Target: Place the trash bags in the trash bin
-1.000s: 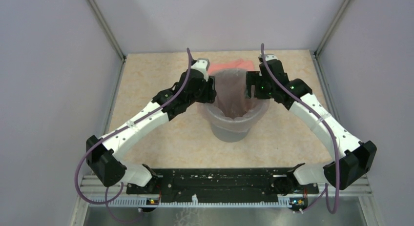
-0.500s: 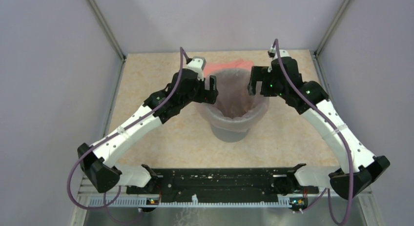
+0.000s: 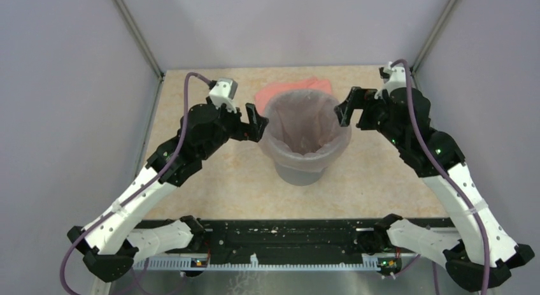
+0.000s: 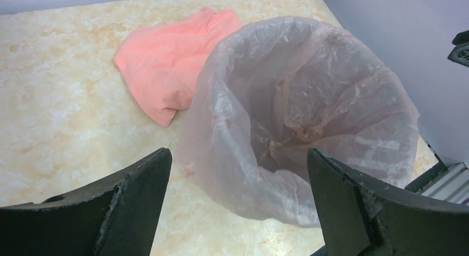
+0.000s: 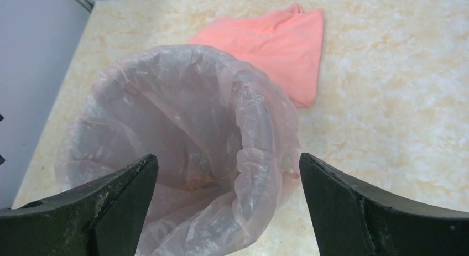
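The grey trash bin (image 3: 299, 173) stands mid-table. The see-through pale pink trash bag (image 3: 305, 123) lines it, its film folded out over the rim all round. The bag also shows in the left wrist view (image 4: 309, 118) and the right wrist view (image 5: 182, 134). My left gripper (image 3: 252, 125) is open and empty just left of the bin's rim. My right gripper (image 3: 349, 107) is open and empty just right of the rim. Neither touches the bag.
An opaque salmon-pink folded sheet (image 3: 288, 89) lies on the table behind the bin; it also shows in the left wrist view (image 4: 166, 62) and the right wrist view (image 5: 276, 46). Grey walls close in the left, right and back sides.
Both grippers have let go of the bag's rim and drawn back outward, left arm to the left, right arm to the right. The bag stays draped over the bin.
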You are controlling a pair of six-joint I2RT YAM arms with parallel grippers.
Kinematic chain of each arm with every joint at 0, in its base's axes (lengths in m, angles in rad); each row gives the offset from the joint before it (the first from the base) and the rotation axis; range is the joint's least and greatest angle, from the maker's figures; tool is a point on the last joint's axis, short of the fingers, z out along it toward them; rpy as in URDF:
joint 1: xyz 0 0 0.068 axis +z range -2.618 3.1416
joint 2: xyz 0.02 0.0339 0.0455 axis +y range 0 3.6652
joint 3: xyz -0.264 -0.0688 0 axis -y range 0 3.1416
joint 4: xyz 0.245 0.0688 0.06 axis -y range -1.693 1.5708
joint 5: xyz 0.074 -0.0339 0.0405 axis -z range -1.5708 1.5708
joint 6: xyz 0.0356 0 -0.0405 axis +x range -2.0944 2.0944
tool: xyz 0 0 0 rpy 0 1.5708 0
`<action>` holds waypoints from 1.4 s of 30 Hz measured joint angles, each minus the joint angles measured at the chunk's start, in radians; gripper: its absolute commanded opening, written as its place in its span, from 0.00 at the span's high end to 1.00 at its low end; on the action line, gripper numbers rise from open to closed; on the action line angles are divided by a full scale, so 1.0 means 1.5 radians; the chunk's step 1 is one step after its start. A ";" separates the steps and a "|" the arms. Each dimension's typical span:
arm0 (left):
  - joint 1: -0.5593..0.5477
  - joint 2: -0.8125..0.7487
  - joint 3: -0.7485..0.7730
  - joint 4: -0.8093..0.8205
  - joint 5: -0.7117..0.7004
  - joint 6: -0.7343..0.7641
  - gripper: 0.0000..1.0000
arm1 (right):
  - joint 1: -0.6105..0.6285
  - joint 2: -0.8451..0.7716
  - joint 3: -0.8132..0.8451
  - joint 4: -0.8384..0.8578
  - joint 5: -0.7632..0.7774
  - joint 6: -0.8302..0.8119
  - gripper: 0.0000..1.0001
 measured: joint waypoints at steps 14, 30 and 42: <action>0.000 -0.154 -0.139 0.004 0.014 -0.025 0.02 | 0.000 -0.144 -0.142 0.056 -0.004 0.018 0.01; -0.001 -0.165 -0.152 -0.003 -0.003 -0.025 0.02 | 0.000 -0.224 -0.194 0.093 -0.004 0.023 0.01; -0.001 -0.164 -0.153 -0.004 -0.005 -0.025 0.02 | 0.000 -0.224 -0.199 0.093 -0.004 0.025 0.01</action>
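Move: The trash bin, lined with the trash bag, stands between the raised hands. Its middle is about 5 cm ahead of the left hand and 15 cm to its right; from the right hand it is some 4 cm ahead and 10 cm to the left, in both cases roughly 25 cm below. The pink cloth lies flat behind the bin, about 30 cm ahead of the left hand, 13 cm to its right and 38 cm below. Both empty hands, fingers still wide open and already clear of the bag's folded-over edge, finish backing out from above the trash bin: the left goes about 6 cm back, to its left and down, with almost no turn of the wrist. The right draws back some 5 cm, drifting outward to its right, its fingers tipping up and its wrist rolling slightly (about 10 degrees in all), and then both stop and hold still, touching nothing. ##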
